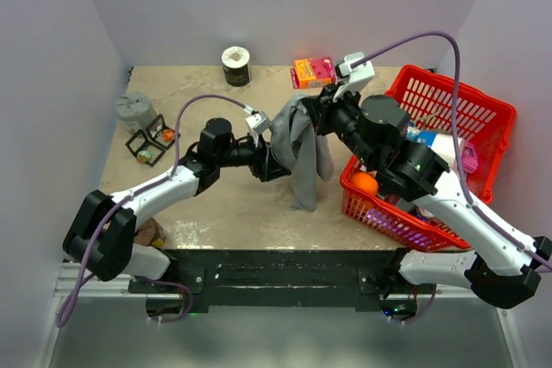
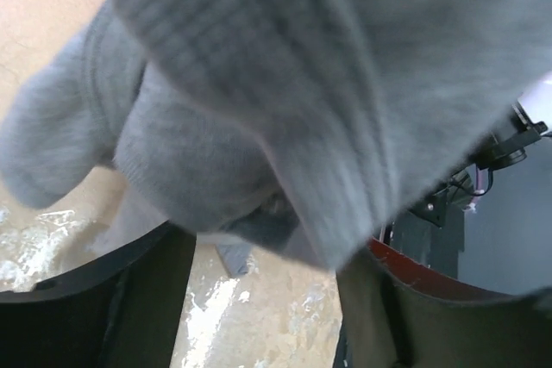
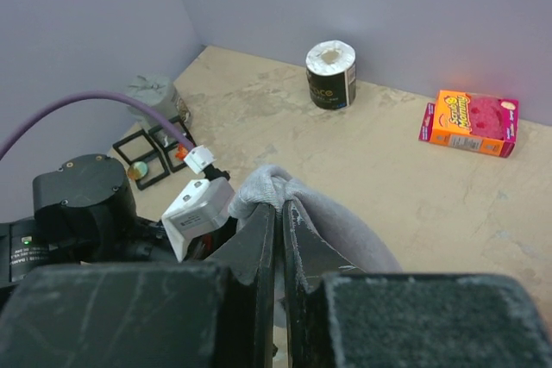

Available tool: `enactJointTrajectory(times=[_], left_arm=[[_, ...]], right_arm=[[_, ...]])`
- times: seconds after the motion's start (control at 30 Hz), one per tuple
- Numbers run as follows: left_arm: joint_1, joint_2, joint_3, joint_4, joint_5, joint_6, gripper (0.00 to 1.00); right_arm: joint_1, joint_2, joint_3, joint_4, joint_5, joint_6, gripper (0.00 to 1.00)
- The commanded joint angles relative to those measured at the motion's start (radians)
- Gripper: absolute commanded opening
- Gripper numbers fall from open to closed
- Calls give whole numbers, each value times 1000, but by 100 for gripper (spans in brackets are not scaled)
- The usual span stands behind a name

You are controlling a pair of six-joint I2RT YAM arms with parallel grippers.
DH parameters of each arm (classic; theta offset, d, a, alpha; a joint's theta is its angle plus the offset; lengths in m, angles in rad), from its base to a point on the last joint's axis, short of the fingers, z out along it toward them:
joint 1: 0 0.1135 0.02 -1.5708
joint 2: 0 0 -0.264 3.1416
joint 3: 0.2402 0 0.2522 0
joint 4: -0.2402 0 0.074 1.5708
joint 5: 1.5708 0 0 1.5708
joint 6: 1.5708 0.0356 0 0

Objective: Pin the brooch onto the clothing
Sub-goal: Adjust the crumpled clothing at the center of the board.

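The clothing is a grey knit top hanging in a bunch above the table. My right gripper is shut on its upper fold, and in the right wrist view the cloth is pinched between the closed fingertips of that gripper. From the left, my left gripper reaches in at the hanging cloth. Its jaws stand apart in the left wrist view, where the fabric hangs down over the gap of the left gripper. A tiny orange-red brooch lies in a black frame at the far left, and the brooch is half hidden by a cable plug.
A red basket with an orange ball and other items stands at the right. At the back are a paper roll and an orange-pink box. A grey pouch and black frames sit at the left.
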Motion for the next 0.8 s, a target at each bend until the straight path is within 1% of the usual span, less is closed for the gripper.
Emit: enactJointTrajectory(times=[0.0, 0.07, 0.1, 0.17, 0.2, 0.27, 0.3, 0.4, 0.53, 0.57, 0.67, 0.7, 0.77], left_arm=[[-21, 19, 61, 95, -8, -50, 55], [-21, 16, 52, 106, -14, -54, 46], [-21, 12, 46, 112, -19, -62, 35], [-19, -13, 27, 153, -20, -77, 26], [-21, -23, 21, 170, -22, -88, 14], [-21, -62, 10, 199, -36, -96, 2], [-19, -77, 7, 208, -45, -106, 0], [-16, -146, 10, 219, -73, -87, 0], [4, -282, 42, 118, -166, -15, 0], [13, -306, 52, 100, -207, -2, 0], [71, -379, 55, 34, -243, 35, 0], [114, -393, 53, 15, -244, 48, 0], [155, -428, 39, -46, -267, 65, 0]], right_arm=[[0, -41, -7, 39, 16, 7, 0], [-2, -42, -6, 31, 27, 2, 0], [-2, -42, -6, 20, 33, -1, 0], [0, -48, -9, 13, 47, -1, 0], [0, -55, -20, 11, 50, -1, 0], [-2, -64, -37, 11, 58, 4, 0], [-2, -73, -52, 10, 58, 8, 0], [0, -78, -70, -1, 75, 9, 0], [0, -73, -73, -38, 115, 2, 0], [0, -70, -76, -43, 125, 1, 0], [0, -58, -93, -67, 154, -5, 0], [0, -55, -106, -75, 157, -4, 0], [0, -38, -124, -84, 162, 5, 0]])
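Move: The grey clothing hangs from the right hand's shut fingers, its middle about 15 cm below them. From the open left hand that middle lies roughly 4 cm to the right and 8 cm up, and a lower fold already fills the view past the fingers. The red basket is some 34 cm to the left hand's right, 3 cm farther out and 10 cm lower; the candy box about 30 cm ahead, 9 cm right and 17 cm below. Edging about a centimetre right into the hanging fold, the left hand shuts its fingers and pinches the cloth, then sweeps up some 15 cm, veering left late as its wrist rolls about 20 degrees and its fingers level out, turning a little forward. The right hand keeps its grip, sinking about 4 cm and easing right, away from the left hand sideways. ##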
